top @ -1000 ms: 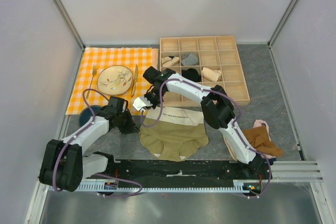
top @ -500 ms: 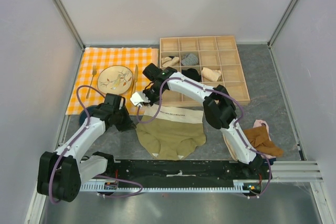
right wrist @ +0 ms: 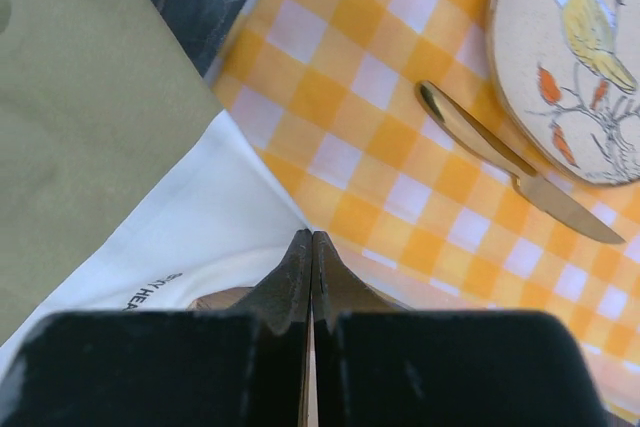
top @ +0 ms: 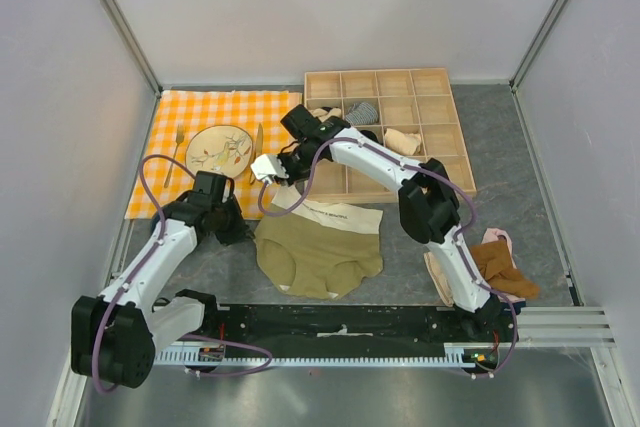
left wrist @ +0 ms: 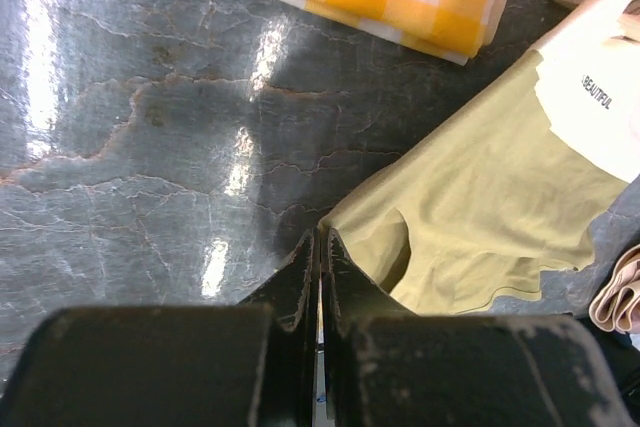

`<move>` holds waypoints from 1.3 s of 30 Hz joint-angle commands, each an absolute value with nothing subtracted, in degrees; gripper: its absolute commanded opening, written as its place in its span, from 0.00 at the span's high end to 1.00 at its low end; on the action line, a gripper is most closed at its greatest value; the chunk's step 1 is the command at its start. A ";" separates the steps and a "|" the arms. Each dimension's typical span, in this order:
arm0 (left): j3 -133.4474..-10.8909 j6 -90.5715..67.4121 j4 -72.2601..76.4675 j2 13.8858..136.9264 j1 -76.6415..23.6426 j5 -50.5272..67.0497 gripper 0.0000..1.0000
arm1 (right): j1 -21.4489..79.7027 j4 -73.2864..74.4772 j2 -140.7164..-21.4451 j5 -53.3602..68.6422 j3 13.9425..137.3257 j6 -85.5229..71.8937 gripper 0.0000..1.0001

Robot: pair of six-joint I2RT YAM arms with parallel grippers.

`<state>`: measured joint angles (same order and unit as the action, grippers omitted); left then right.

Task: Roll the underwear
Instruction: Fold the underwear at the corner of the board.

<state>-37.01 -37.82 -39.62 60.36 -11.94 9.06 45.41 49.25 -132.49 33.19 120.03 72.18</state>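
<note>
The underwear (top: 318, 252) is olive-khaki with a cream waistband (top: 335, 215) and lies spread on the grey table in front of the arm bases. My left gripper (top: 246, 231) is shut on its left corner; the left wrist view shows the olive fabric (left wrist: 480, 207) running right up to the closed gripper (left wrist: 320, 237). My right gripper (top: 284, 183) is shut on the waistband's far left corner and holds it slightly raised. In the right wrist view the white band (right wrist: 200, 237) ends at the closed gripper (right wrist: 312, 237), above the checked cloth.
An orange checked cloth (top: 200, 112) at the back left carries a plate (top: 218, 151), a fork (top: 179, 137) and a knife (top: 257, 139). A wooden compartment box (top: 440, 162) holding rolled items stands at the back right. A rust-brown garment (top: 505, 269) and a pink garment (top: 497, 238) lie at the right.
Both grippers have moved up and slightly away from the bases, dragging the underwear with them. The waistband corner now reaches the edge of the checked cloth.
</note>
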 commanded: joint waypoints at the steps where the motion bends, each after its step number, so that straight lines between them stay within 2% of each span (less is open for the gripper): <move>1: -41.22 -33.58 -41.31 60.91 -10.99 8.09 0.98 | 44.39 46.67 -127.88 34.98 120.24 69.00 1.00; 13: -45.44 -32.52 -42.36 60.74 -10.90 16.52 0.98 | 43.16 44.74 -122.52 36.56 113.21 67.50 1.00; 27: -43.95 -34.28 -43.24 56.08 -10.90 26.98 0.98 | 41.57 44.30 -115.67 40.08 106.27 68.02 1.00; 39: -41.84 -37.26 -38.95 56.16 -12.56 34.80 0.98 | 38.15 45.79 -108.02 42.10 95.73 72.06 1.00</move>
<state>-42.46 -35.11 -41.98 56.84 -11.49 29.78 39.20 44.84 -112.51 38.61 98.87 69.08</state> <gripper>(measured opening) 0.023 0.007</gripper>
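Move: Both hands are already shut on the underwear's left side: the left on the olive edge, the right on the end of the white waistband. From the right hand, the divided box's near left corner is about 5 cm right and 4 back, 7 below; the underwear's middle is 8 right and 15 back, the knife 6 left and 8 ahead. The box corner lies some 12 cm right and 8 ahead of the left hand, the underwear's middle 15 right and 3 back. Still pinching the waistband end, the right hand draws it about 7 cm to the right and some 5 cm up, easing slightly back, away from the checked cloth and knife and over the near left corner of the divided box. The left hand keeps its pinch on the olive edge and climbs roughly 6 cm, first edging forward about 2 cm, then coming back and swinging 5 cm right above the underwear while its wrist rolls some 20 degrees so the fingertips point more to the right. ##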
